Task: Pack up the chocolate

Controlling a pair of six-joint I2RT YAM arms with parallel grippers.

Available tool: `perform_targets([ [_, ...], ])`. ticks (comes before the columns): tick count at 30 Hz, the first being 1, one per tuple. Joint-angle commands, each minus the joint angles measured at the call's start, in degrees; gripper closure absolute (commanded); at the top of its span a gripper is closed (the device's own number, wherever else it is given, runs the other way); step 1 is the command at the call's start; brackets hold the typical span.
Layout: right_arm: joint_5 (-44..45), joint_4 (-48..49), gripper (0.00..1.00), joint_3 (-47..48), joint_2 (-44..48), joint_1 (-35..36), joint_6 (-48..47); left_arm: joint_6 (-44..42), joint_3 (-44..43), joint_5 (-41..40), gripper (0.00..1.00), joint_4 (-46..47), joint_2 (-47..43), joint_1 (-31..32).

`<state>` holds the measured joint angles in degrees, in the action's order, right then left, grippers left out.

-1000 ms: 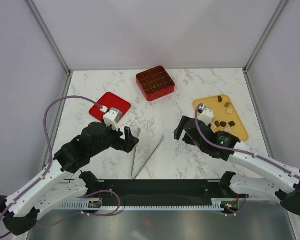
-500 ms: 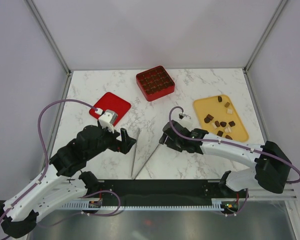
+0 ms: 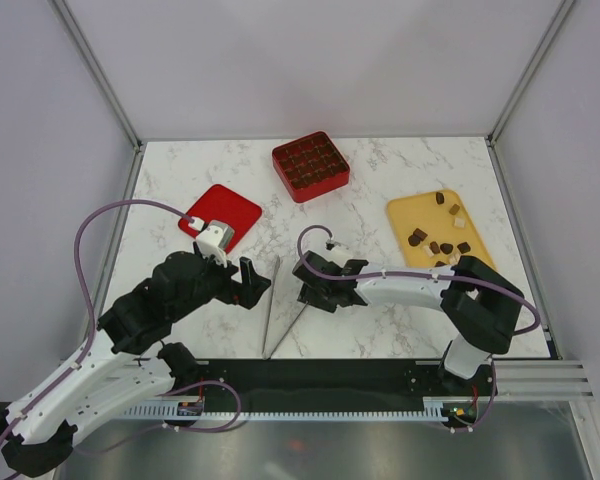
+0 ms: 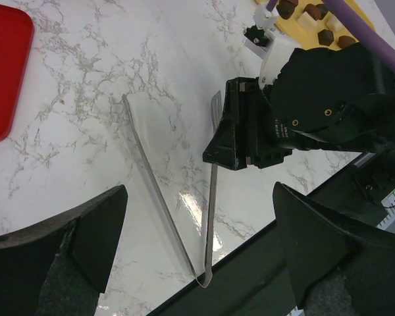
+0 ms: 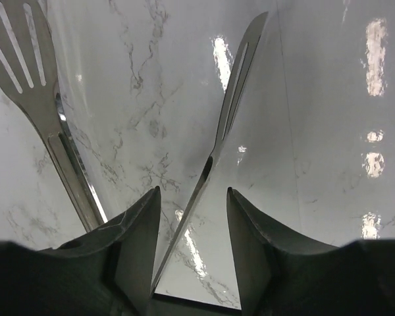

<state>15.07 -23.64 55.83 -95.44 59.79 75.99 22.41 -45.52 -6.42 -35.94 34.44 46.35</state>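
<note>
The chocolate [image 3: 440,240], several small dark brown and pale pieces, lies on the flat yellow tray [image 3: 475,265] at the right; it also shows in the left wrist view [image 4: 309,16]. Metal tongs [image 3: 280,315] lie open in a V near the front edge. My right gripper [image 3: 313,292] is open and low over the right tong arm [image 5: 230,112], which runs between its jaws [image 5: 194,217]. My left gripper [image 3: 250,282] is open and empty, just left of the tongs [image 4: 151,191], with its jaws wide apart [image 4: 201,243].
A red gridded box [image 3: 310,165] stands at the back centre. A flat red lid [image 3: 220,212] lies at the back left, also in the left wrist view [image 4: 3,72]. The slotted left tong arm [image 5: 26,72] lies beside my right gripper. The table's front edge is close.
My right arm has swung left, from beside the yellow tray to over the right tong arm. My left gripper has shifted slightly left.
</note>
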Motion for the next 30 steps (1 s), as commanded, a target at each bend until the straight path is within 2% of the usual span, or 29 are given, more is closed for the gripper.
perform_targets([
  [1, 1.45, 0.79, 0.49, 2.52, -1.06, -0.37, -4.68, -0.71, 0.52, -1.58, 0.0, 0.35, -0.07, 0.15],
  [4, 4.69, -1.05, 0.54, 2.88, -0.72, -1.51, -9.26, -0.79, 0.52, -1.41, 0.0, 0.44, 0.1, 0.06],
  [7, 7.43, -3.16, 0.63, 2.97, -0.1, -3.27, -15.06, -0.71, 0.69, -1.14, 0.0, 0.44, 0.19, 0.15],
  [14, 7.96, -6.59, 0.85, 4.11, 1.22, -10.48, -27.72, -0.71, 0.69, -1.32, 0.0, 0.44, 0.02, 0.06],
  [20, 8.49, -6.86, 0.98, 8.14, 0.09, -16.8, -39.76, -0.71, 0.69, -1.41, 0.0, 0.26, 0.02, 0.15],
  [30, 9.72, -8.26, 0.97, 16.05, -6.94, -20.68, -46.54, -0.62, 0.78, -1.76, 0.0, 0.17, 0.02, 0.06],
])
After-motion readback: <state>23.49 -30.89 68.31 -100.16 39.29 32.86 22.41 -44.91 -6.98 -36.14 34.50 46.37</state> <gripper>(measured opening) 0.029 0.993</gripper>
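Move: Right around the right leg of the metal tongs, the right hand hangs with half-open fingers: the leg's middle lies some 2 cm back, 1 cm left and 2 cm down. The tongs' left leg is about 9 cm left and 1 cm back, the yellow tray 17 cm ahead and 34 cm right, the red box 39 cm straight ahead. For the left hand, the right leg lies roughly 8 cm right, 1 cm back and 21 cm below. Closing its fingers on the tongs' right leg while already setting off, the right hand carries the tongs forward and to the right, about 13 cm out and 12 cm across, nearer to both the red box and the yellow tray. It runs almost level at first, then rises some 3 cm as the wrist rolls its left side down by about 25 degrees and turns slightly counter-clockwise. ##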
